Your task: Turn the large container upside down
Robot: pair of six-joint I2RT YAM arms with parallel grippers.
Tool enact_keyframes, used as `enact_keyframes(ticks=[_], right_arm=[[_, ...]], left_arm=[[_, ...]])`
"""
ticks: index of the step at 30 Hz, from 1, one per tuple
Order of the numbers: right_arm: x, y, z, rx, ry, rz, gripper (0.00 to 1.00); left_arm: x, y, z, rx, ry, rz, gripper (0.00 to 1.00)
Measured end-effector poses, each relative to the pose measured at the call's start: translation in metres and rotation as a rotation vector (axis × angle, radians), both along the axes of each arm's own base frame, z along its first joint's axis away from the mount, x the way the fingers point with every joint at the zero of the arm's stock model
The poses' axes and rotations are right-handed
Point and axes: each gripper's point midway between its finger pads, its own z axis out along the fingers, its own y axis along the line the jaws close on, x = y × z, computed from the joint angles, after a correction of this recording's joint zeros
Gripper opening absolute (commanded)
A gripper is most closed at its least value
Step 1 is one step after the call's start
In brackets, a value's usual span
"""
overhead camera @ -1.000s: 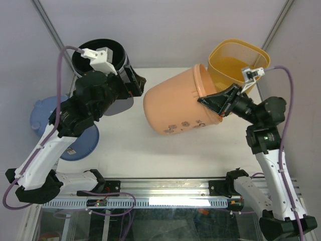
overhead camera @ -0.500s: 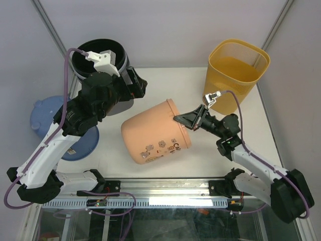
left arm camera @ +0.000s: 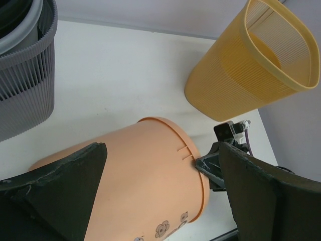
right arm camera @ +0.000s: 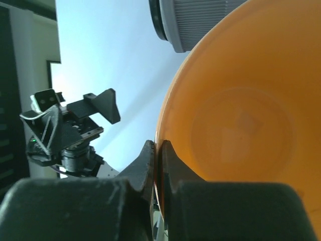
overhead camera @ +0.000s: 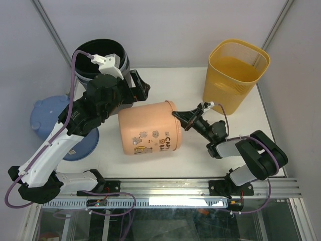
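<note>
The large container (overhead camera: 148, 128) is a peach-orange bucket with flower prints. It lies on its side mid-table, its mouth facing right. My right gripper (overhead camera: 179, 116) is shut on its rim, one finger inside and one outside, which the right wrist view shows at the gripper (right arm camera: 158, 148) against the container's orange inside (right arm camera: 241, 125). My left gripper (overhead camera: 136, 93) hangs open just behind and above the container. In the left wrist view its fingers straddle the container (left arm camera: 140, 175) without touching, the gripper (left arm camera: 163, 150) centred over the rim end, the right gripper (left arm camera: 200, 163) pinching there.
A yellow ribbed basket (overhead camera: 234, 75) stands upright at the back right. A grey ribbed bin with a black liner (overhead camera: 100, 55) stands at the back left, close to my left arm. A blue tub stands upside down at the left edge.
The container came down from a raised tilt at the right onto its side further left. My right arm dropped low with it, still gripping the rim. My left gripper shifted slightly toward it.
</note>
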Motion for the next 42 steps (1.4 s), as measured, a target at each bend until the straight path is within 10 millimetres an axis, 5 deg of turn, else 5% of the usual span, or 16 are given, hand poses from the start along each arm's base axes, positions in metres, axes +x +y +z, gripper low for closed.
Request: enact_keyframes(ticks=[16,21,34,39,42], right_arm=[[0.005,-0.08,-0.046,0.077,0.234,-0.222,0.0],[0.005,-0.08,-0.072,0.034,0.309,-0.216,0.01],[-0.008,-0.063,-0.145,-0.177,0.416,-0.11,0.61],[-0.014,-0.059,-0.15,-0.23,0.372,-0.082,0.82],[-0.016,-0.059,-0.151,-0.28,0.338,-0.079,0.86]], left_arm=[[0.006,-0.016,-0.018,0.013,0.028,-0.041,0.99],[0.006,-0.018,-0.022,0.019,0.034,-0.046,0.99],[0.009,-0.025,-0.035,0.032,0.055,-0.062,0.99],[0.011,-0.032,-0.04,0.039,0.067,-0.082,0.99],[0.012,-0.035,-0.044,0.042,0.078,-0.094,0.99]])
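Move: My right hand grips the rim of the peach container, lying on its side mouth to the right. Its middle is about 11 cm to my left, 4 cm back and 6 cm below; the spot to stand it on is roughly 5 cm left, 5 cm back and 21 cm below. The yellow basket is some 16 cm ahead and 22 cm right, the grey bin 16 cm ahead and 29 cm left. From my left hand, the container lies 4 cm back, 5 cm right and 20 cm below. I swing the pinched rim about 8 cm to the right, sinking slightly and tipping my right hand down some 20 degrees, then carry it down another 10 cm, easing a little left, so the mouth turns to the table. During the last of that descent I open the fingers wide, leaving the rim between them. My empty left hand, still open, follows about 5 cm down and to the right. ##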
